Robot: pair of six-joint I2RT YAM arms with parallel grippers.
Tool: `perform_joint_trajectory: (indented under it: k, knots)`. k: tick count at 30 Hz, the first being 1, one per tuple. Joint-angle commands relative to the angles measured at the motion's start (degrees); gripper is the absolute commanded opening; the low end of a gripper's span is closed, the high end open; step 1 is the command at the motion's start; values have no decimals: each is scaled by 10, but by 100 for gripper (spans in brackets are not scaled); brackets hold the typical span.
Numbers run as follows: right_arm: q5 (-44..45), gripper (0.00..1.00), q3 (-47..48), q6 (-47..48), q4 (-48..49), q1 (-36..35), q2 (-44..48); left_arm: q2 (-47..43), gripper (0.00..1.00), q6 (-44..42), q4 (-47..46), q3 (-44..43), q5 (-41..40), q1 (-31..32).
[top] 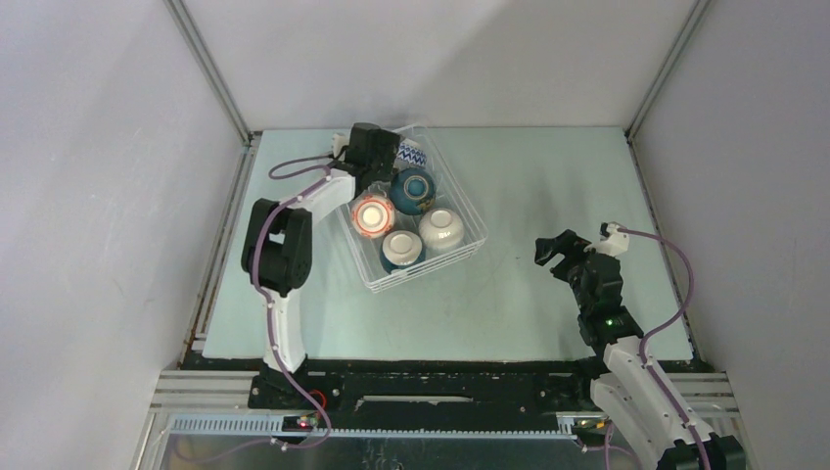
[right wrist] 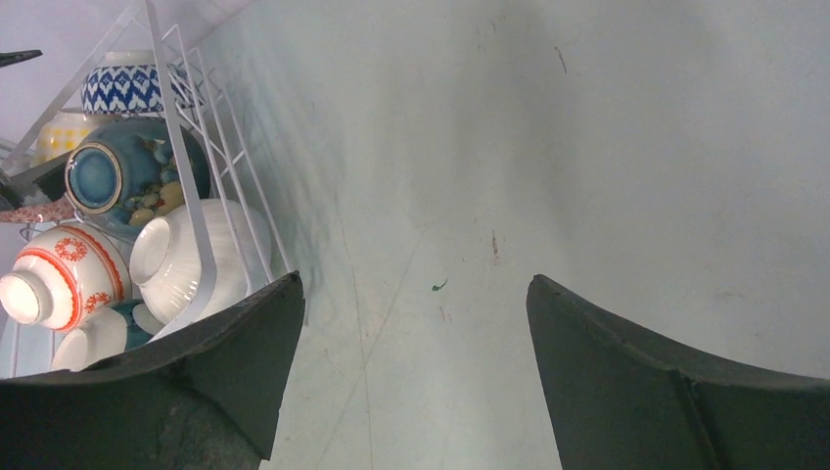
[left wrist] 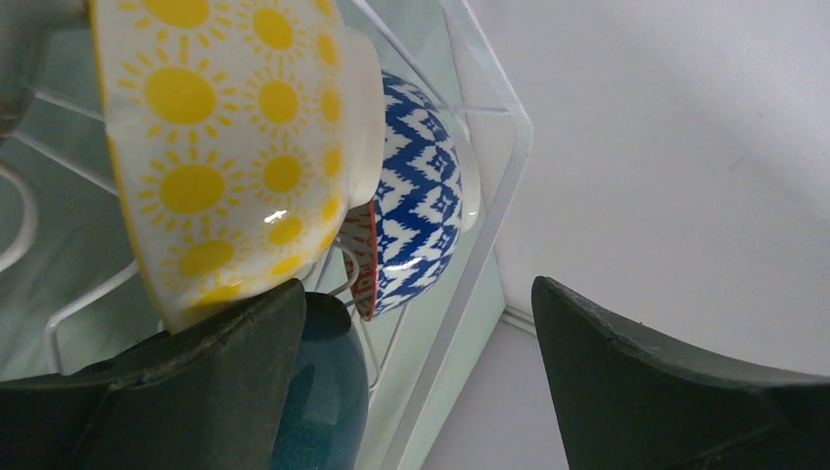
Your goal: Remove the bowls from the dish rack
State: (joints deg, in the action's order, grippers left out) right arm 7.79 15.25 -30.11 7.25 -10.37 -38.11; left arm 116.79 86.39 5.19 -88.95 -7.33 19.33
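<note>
The white wire dish rack (top: 472, 208) stands at the table's back left and holds several bowls. From above I see a blue-white zigzag bowl (top: 411, 154), a dark teal one (top: 413, 189), a red-patterned one (top: 373, 216) and a white one (top: 441, 230). My left gripper (top: 372, 147) is over the rack's far-left corner, open. In its wrist view, the left finger sits just under a yellow sun-patterned bowl (left wrist: 225, 147). The zigzag bowl (left wrist: 421, 206) and the teal bowl (left wrist: 323, 392) are close by. My right gripper (top: 558, 250) hangs open over bare table, to the right of the rack.
A fifth, teal-and-white bowl (top: 402, 250) sits at the rack's front. The rack's rim bar (left wrist: 489, 225) runs between my left jaws. In the right wrist view the rack (right wrist: 184, 176) lies to the left. Grey walls enclose the table on three sides.
</note>
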Motion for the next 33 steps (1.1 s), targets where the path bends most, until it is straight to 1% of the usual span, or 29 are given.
perform_joint_trajectory:
  k: [1, 5, 12, 15, 21, 25, 31, 33]
  knots:
    - [-3, 91, 4, 9, 17, -4, 6, 10, 94, -1, -33, -39, 14, 2]
    - [-11, 91, 3, 9, 21, -4, 1, 24, 90, 4, -76, -39, 29, 2]
    - [-15, 91, 3, 8, 21, -4, 3, 45, 88, 14, -131, -38, 41, 0]
    - [-17, 91, 3, 9, 22, -4, 1, 50, 85, 14, -139, -41, 41, -3]
    - [-19, 91, 3, 10, 21, -5, 6, 53, 84, 14, -142, -36, 37, -7]
    - [-21, 91, 4, 10, 24, -4, 4, 60, 75, 15, -156, -34, 42, -9]
    - [-21, 91, 3, 9, 24, -4, 2, 62, 66, 12, -161, -32, 44, -12]
    - [-21, 91, 3, 10, 24, -5, 2, 67, 62, 11, -165, -32, 49, -15]
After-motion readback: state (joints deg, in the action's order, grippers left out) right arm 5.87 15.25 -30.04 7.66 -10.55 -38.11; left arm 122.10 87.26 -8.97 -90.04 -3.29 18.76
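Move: The blue-and-white bowl, leaning in the far corner of the rack, lies about 4 cm ahead of the left hand, 4 cm to its right and some 3 cm below. The yellow bowl is roughly 1 cm ahead and 5 cm to the left, and the teal bowl about 6 cm back and 5 cm to the right, both around 4 cm lower than this hand. From the right hand, the blue-and-white bowl is some 27 cm ahead, 36 cm to the left and slightly below. The left hand eases about 3 cm forward and 2 cm to the right, rising about 1 cm, past the yellow bowl to the blue-and-white one, while the wrist tips its fingers up some 10 degrees. With one jaw low and the other high, it brings the lower finger to the bowl's open side at the rim and keeps the upper one outside, then nearly stops as the wide-open fingers close by about a third, still well apart. ##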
